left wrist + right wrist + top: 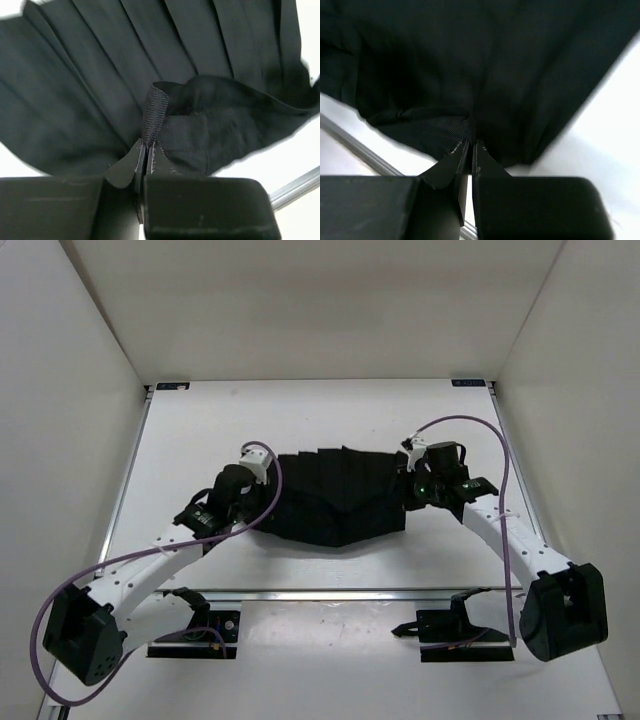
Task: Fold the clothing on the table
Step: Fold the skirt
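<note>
The clothing, a black pleated skirt, lies on the white table between the two arms. My left gripper is shut on the skirt's left edge; in the left wrist view its tips pinch a ribbed fold of the skirt, with pleats fanning out beyond. My right gripper is shut on the skirt's right edge; in the right wrist view its tips clamp the black cloth, which hangs lifted above the table.
A metal rail runs along the table's front edge, also showing as a rail in the left wrist view. White walls enclose the table on the left, right and back. Purple cables loop from both arms.
</note>
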`<act>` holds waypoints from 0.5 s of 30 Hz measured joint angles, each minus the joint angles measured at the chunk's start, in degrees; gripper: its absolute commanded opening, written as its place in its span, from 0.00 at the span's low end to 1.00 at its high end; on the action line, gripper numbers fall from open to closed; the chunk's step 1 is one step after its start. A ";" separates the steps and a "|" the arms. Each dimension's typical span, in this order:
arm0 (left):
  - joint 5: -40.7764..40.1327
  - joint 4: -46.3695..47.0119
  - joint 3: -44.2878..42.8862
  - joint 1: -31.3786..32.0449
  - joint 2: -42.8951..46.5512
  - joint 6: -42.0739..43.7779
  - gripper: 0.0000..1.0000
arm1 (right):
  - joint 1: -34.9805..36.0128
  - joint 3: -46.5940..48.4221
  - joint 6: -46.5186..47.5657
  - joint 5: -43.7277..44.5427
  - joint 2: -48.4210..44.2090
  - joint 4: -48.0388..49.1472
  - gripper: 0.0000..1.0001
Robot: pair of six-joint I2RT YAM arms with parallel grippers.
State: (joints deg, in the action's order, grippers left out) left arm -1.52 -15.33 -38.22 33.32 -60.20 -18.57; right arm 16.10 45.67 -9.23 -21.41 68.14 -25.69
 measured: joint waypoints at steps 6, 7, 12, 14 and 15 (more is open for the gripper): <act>-0.92 -1.16 -4.85 -9.14 -4.02 -5.05 0.00 | -3.15 12.20 -0.70 -5.33 13.73 4.26 0.01; -1.01 -0.87 -5.84 -10.14 -6.36 -5.75 0.00 | -3.48 14.67 -0.50 -5.66 17.35 5.11 0.00; -1.60 1.62 -7.69 -12.17 -18.23 -8.50 0.00 | -4.33 26.60 0.44 -8.72 34.47 6.34 0.00; -1.66 2.73 -7.69 -13.42 -21.33 -9.57 0.00 | -4.90 30.62 0.50 -10.25 39.41 6.43 0.00; -1.75 3.69 -7.69 -14.45 -22.93 -10.29 0.00 | -5.25 32.72 0.48 -10.93 41.64 6.60 0.00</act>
State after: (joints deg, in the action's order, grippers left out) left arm -3.27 -11.64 -45.91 18.87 -83.13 -28.86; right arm 10.85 78.39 -8.75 -32.34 109.78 -19.09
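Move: Each hand already pinches one end of the skirt's waistband, some 9 cm above the table. The middle of the pleated hem lies about 13 cm ahead of the left hand and 17 cm to its right; the skirt's near edge, at its middle, is roughly 10 cm back and 16 cm to the right. From the right hand, the hem's middle is about 12 cm ahead and 16 cm to the left, and the near edge's middle some 10 cm back and 17 cm to the left. Keeping their closed grip on the waistband ends, both hands carry it out over the skirt towards the pleated hem, the right hand much farther, about 16 cm forward with a slight drift left, rising a touch before it sinks. The left hand goes about 8 cm forward while easing left and then down, each by 5 or 6 cm, its wrist turning counter-clockwise by over 20 degrees and tipping further down. ##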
